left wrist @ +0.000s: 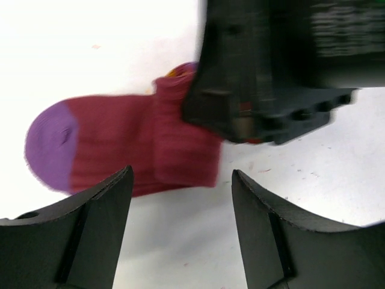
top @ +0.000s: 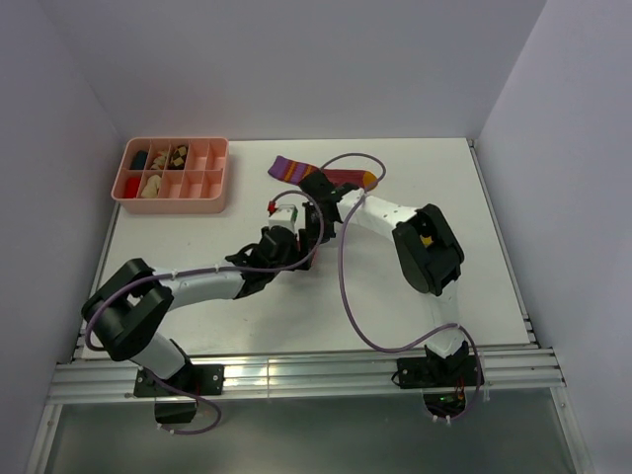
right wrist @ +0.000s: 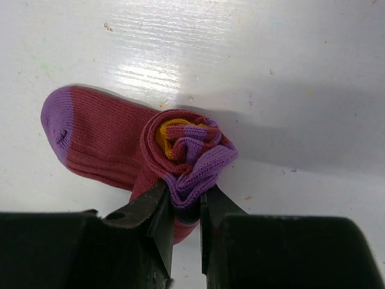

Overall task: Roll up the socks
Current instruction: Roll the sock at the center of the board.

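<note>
The maroon socks [right wrist: 96, 141] lie flat at the table's middle, purple end to the left. One end is wound into a roll [right wrist: 186, 147] showing purple, maroon and orange layers. My right gripper [right wrist: 184, 195] is shut on the roll's loose purple fold. From above, the socks [top: 296, 170] lie mostly hidden by the grippers, and the right gripper [top: 321, 190] covers the roll. My left gripper [left wrist: 180, 180] is open over bare table just short of the socks [left wrist: 120, 144], with nothing between its fingers. The dark body of the right gripper [left wrist: 264, 78] hides the roll in the left wrist view.
A pink compartment tray [top: 212, 178] holding small items sits at the back left of the white table. Walls close in the table on the left, back and right. The two arms nearly touch at the middle, a purple cable [top: 346, 267] looping between them.
</note>
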Controlling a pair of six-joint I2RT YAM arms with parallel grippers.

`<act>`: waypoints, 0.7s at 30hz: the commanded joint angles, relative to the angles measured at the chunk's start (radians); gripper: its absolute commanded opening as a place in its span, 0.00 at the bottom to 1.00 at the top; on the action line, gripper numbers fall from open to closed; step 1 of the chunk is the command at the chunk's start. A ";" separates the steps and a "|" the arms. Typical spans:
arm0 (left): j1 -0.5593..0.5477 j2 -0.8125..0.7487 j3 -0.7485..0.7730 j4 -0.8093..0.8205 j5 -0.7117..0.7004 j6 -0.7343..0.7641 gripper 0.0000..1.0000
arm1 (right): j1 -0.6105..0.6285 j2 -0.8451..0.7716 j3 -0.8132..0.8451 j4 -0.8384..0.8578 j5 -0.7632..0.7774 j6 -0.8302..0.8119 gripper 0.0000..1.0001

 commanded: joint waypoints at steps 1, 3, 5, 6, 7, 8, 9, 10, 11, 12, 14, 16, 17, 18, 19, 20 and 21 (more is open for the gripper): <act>-0.065 0.032 0.073 0.049 -0.120 0.086 0.70 | -0.001 0.048 0.008 -0.121 0.061 -0.015 0.00; -0.079 0.063 0.091 0.054 -0.141 0.109 0.70 | -0.001 0.054 0.014 -0.127 0.038 -0.014 0.00; -0.095 0.102 0.121 0.048 -0.155 0.113 0.70 | -0.003 0.057 0.016 -0.130 0.035 -0.011 0.00; -0.098 0.115 0.131 0.048 -0.161 0.113 0.69 | -0.001 0.057 0.016 -0.128 0.023 -0.011 0.00; -0.105 0.127 0.130 0.054 -0.166 0.112 0.69 | -0.001 0.060 0.019 -0.128 0.018 -0.007 0.00; -0.110 0.153 0.130 0.060 -0.167 0.112 0.68 | -0.001 0.061 0.019 -0.127 0.012 -0.007 0.00; -0.112 0.168 0.130 0.063 -0.175 0.115 0.67 | -0.001 0.061 0.016 -0.121 -0.003 -0.006 0.00; -0.119 0.182 0.141 0.055 -0.190 0.115 0.67 | -0.001 0.061 0.014 -0.116 -0.008 -0.004 0.00; -0.125 0.216 0.148 0.048 -0.207 0.113 0.65 | -0.001 0.061 0.014 -0.113 -0.012 -0.001 0.00; -0.130 0.231 0.162 0.039 -0.241 0.107 0.64 | -0.001 0.062 0.014 -0.112 -0.020 -0.001 0.00; -0.138 0.267 0.170 0.019 -0.258 0.096 0.61 | -0.001 0.059 0.011 -0.107 -0.023 0.002 0.00; -0.138 0.281 0.182 0.002 -0.263 0.089 0.58 | 0.000 0.053 0.000 -0.096 -0.028 0.005 0.00; -0.139 0.293 0.185 0.000 -0.261 0.089 0.56 | 0.001 0.053 -0.003 -0.093 -0.029 0.006 0.00; -0.139 0.297 0.190 -0.003 -0.261 0.090 0.52 | 0.001 0.051 -0.009 -0.092 -0.032 0.005 0.00; -0.139 0.302 0.193 -0.011 -0.255 0.090 0.39 | -0.001 0.050 -0.012 -0.086 -0.038 0.006 0.00; -0.139 0.311 0.194 -0.027 -0.253 0.083 0.26 | 0.000 0.047 -0.018 -0.081 -0.045 0.008 0.00; -0.139 0.316 0.200 -0.040 -0.250 0.078 0.15 | 0.001 0.044 -0.024 -0.075 -0.049 0.006 0.00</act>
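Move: Held in the right fingers, the bunched sock roll is about 2 cm ahead, 3 cm to the right and 3 cm below the left hand; from the right hand it is some 1 cm back and 1 cm left. The sock's flat purple toe stretches out on the board roughly 5 cm left and 1 cm ahead of the left hand, some 5 cm below it. The striped sock lies about 17 cm ahead and 5 cm right of the left hand, also on the board. Sliding about 3.5 cm right over the sock, the left hand then sinks some 3 cm while easing forward beside the right gripper, its left side rolling up about 10 degrees. Its wide-open fingers straddle the red fold just below the right hand's grip and close to pinch it. The right hand stays put and keeps its pinch on the purple cuff. ##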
